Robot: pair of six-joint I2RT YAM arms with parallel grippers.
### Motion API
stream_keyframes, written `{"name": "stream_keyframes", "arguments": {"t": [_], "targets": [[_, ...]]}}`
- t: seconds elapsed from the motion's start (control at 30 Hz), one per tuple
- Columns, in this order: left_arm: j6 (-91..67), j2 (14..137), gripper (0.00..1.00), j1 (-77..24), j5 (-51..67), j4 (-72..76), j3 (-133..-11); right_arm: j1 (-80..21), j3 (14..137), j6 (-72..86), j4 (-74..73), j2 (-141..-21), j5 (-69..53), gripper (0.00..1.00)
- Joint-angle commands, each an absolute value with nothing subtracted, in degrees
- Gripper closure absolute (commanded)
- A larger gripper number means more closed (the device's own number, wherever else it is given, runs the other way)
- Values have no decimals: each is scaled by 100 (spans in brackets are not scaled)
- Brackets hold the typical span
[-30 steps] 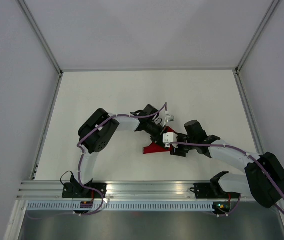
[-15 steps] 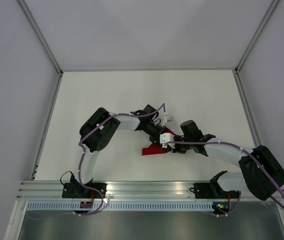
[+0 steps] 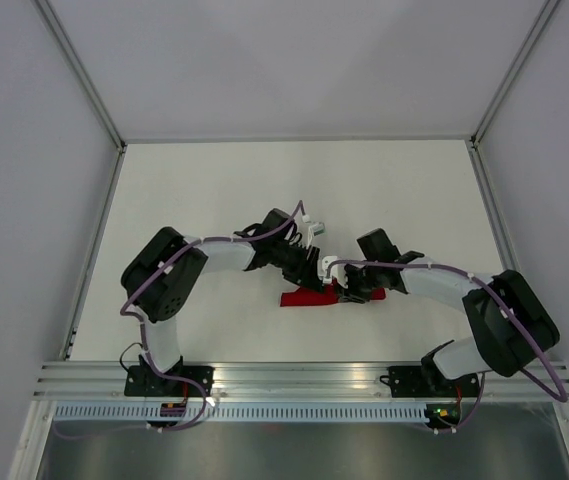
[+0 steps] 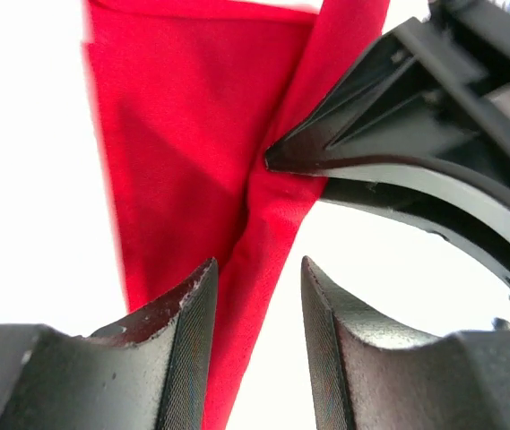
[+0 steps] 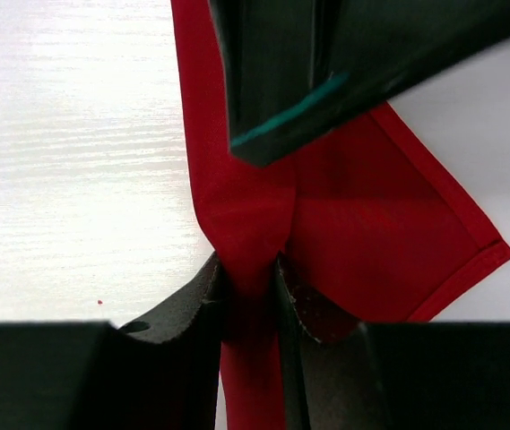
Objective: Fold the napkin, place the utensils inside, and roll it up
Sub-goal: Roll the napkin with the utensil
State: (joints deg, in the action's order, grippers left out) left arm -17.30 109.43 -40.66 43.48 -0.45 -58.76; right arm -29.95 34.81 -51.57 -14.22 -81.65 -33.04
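The red napkin (image 3: pixel 302 298) lies bunched into a narrow strip on the white table, between the two arms. In the left wrist view the napkin (image 4: pixel 183 152) runs as a folded ridge between the spread fingers of my left gripper (image 4: pixel 256 309). That gripper is open, with bare table showing beside one pad. My right gripper (image 5: pixel 253 285) is shut on the napkin's (image 5: pixel 371 224) rolled edge, pinching the cloth between both pads. In the top view the left gripper (image 3: pixel 310 274) and right gripper (image 3: pixel 348 290) meet over the cloth. No utensils are in view.
The right gripper's black finger (image 4: pixel 398 161) sits close in front of the left fingers. The left gripper's dark body (image 5: pixel 326 63) hangs just above the right one. Metal rails (image 3: pixel 294 378) run along the near table edge, and grey walls enclose the table.
My left gripper has opened and let go of the napkin. My right gripper has closed on it. My left gripper has shifted left, and the cloth lies lower and flatter.
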Motion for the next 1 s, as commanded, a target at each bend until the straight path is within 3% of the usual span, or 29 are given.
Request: {"name": "stream_keyframes", "arguments": {"t": [0.0, 0.3, 0.47, 0.6, 0.97], "targets": [[-2206, 10170, 53, -4008, 3449, 492, -5565, -2769, 3813, -5571, -2564, -8690, -3752, 83], [-2268, 8579, 50, -4017, 1804, 2301, -3852, -2303, 5132, -6407, -4287, -10158, -4368, 82], [-987, 8157, 48, -4639, 664, 2847, -3314, -2224, 5773, -6644, -4912, -10861, -4456, 82], [52, 8104, 41, -5343, -191, 3479, -2971, -2171, 6090, -6688, -5281, -11223, -4430, 82], [2336, 9288, 29, -6451, -616, 3235, -3761, -2074, 6574, -6697, -5686, -11733, -4456, 82]]}}
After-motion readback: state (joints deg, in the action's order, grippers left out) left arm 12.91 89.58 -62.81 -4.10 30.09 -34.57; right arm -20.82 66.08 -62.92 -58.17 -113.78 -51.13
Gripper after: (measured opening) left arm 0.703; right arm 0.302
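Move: The rolled napkin lies crosswise, its middle about 4 cm right of the left hand, 2 cm back and 3 cm below. The left fingers are already open and clear of the roll. The loose flap lies forward of the roll, some 5 cm right and 2 cm ahead of the left hand, 3 cm lower. From the right hand, which pinches the roll, the roll's middle is some 2 cm left and level in height, and the flap's middle 2 cm left and 3 cm ahead. Keep the right fingers pinched on the roll low at the table and roll that wrist about 40 degrees, top going forward towards the loose flap, easing back about 1 cm at the end. Meanwhile lift the open left gripper some 5 cm, swinging forward and left, then bring it back and to the right over the roll, its wrist rolled about 60 degrees the opposite way, fingers spreading wider. ##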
